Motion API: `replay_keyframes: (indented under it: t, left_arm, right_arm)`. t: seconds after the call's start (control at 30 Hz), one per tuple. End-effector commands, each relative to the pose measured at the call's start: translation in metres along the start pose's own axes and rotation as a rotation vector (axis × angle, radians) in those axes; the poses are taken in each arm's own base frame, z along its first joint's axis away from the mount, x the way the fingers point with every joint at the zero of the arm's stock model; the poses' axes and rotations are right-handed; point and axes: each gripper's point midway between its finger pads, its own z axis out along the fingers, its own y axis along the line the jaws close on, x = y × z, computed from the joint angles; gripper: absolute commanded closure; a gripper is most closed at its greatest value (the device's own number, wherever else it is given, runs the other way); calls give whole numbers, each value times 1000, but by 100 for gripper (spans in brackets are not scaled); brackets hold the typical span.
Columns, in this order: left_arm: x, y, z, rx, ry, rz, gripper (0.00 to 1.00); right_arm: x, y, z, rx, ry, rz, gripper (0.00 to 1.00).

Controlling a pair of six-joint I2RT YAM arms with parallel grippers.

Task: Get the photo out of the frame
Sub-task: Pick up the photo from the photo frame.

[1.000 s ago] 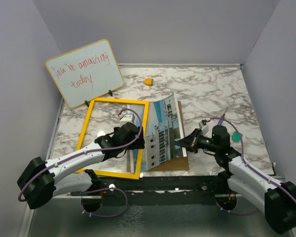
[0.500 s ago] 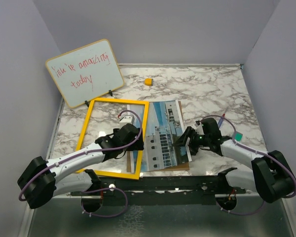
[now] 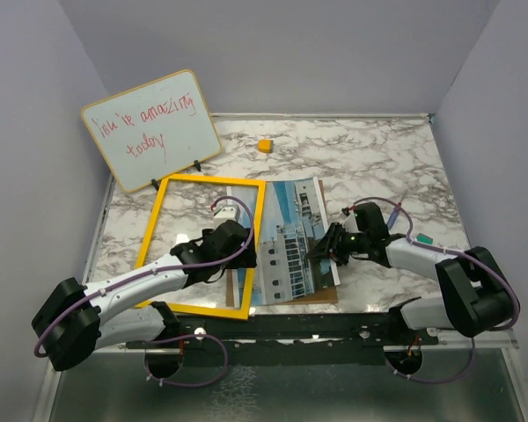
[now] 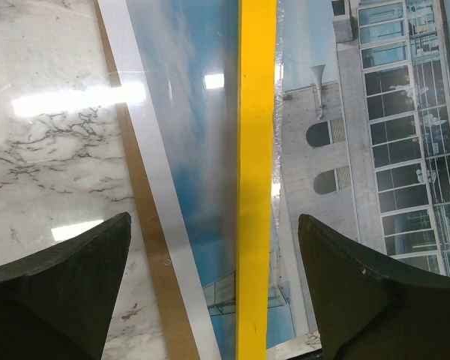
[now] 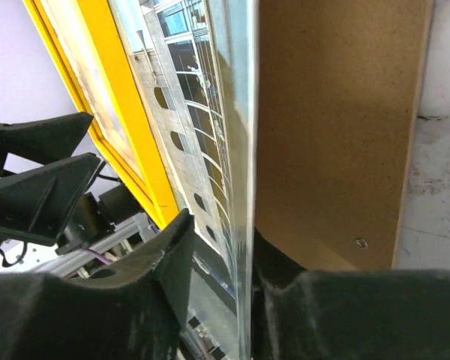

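The yellow frame [image 3: 202, 246] lies flat on the left of the marble table. The photo [image 3: 290, 237] of a white building rests on a brown backing board [image 3: 328, 293], its left part under the frame's right rail [image 4: 256, 150]. My left gripper [image 4: 214, 221] hovers open, straddling that rail. My right gripper [image 5: 223, 232] is at the photo's right edge [image 5: 244, 150]. The edge stands between its fingers. One finger lies against the photo's underside and the other stands a little off the printed face, so the jaws are open.
A wood-edged whiteboard [image 3: 150, 132] with red writing leans at the back left. A small yellow block [image 3: 265, 145] sits at the back centre. Grey walls close in the table on three sides. The left arm's fingers [image 5: 37, 172] show beyond the frame in the right wrist view.
The photo's right side, held tilted up a second ago, has sunk lower but is still raised off the backing board. The right gripper let go and moved left to the photo's edge. The left arm stayed put.
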Motion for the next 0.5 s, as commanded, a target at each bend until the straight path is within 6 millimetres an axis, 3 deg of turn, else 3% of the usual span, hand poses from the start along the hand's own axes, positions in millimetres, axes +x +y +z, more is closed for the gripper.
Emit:
replay_keyframes:
  t: [0.0, 0.2, 0.37, 0.47]
  left_arm:
    - [2, 0, 1, 2, 7, 6, 8]
    - [3, 3, 1, -9, 9, 2, 8]
    - [3, 4, 0, -15, 7, -7, 8]
    - [1, 5, -2, -15, -1, -10, 8]
  right_arm:
    - [1, 4, 1, -37, 21, -31, 73]
    - [0, 2, 3, -21, 25, -28, 99]
    - [-9, -9, -2, 71, -46, 5, 100]
    - [-15, 0, -12, 56, -115, -12, 99]
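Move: The right edge of the photo already lies between the right hand's part-open fingers, practically at the hand point, and about 17 cm to the right of the idle left hand, level ahead and some 2 cm lower. From the right hand, the yellow frame's right bar is roughly 15 cm to the left and 1 cm farther out, about 2 cm lower. The brown backing board has its middle some 8 cm left and 3 cm ahead, about 3 cm down. Down by barely half a centimetre, otherwise nearly in place, the right hand shuts its fingers from about a third open and pinches the photo's right edge between the tips. Once shut, it starts to ease right, away from the yellow frame, by about half a centimetre, with next to no turn of the wrist. ##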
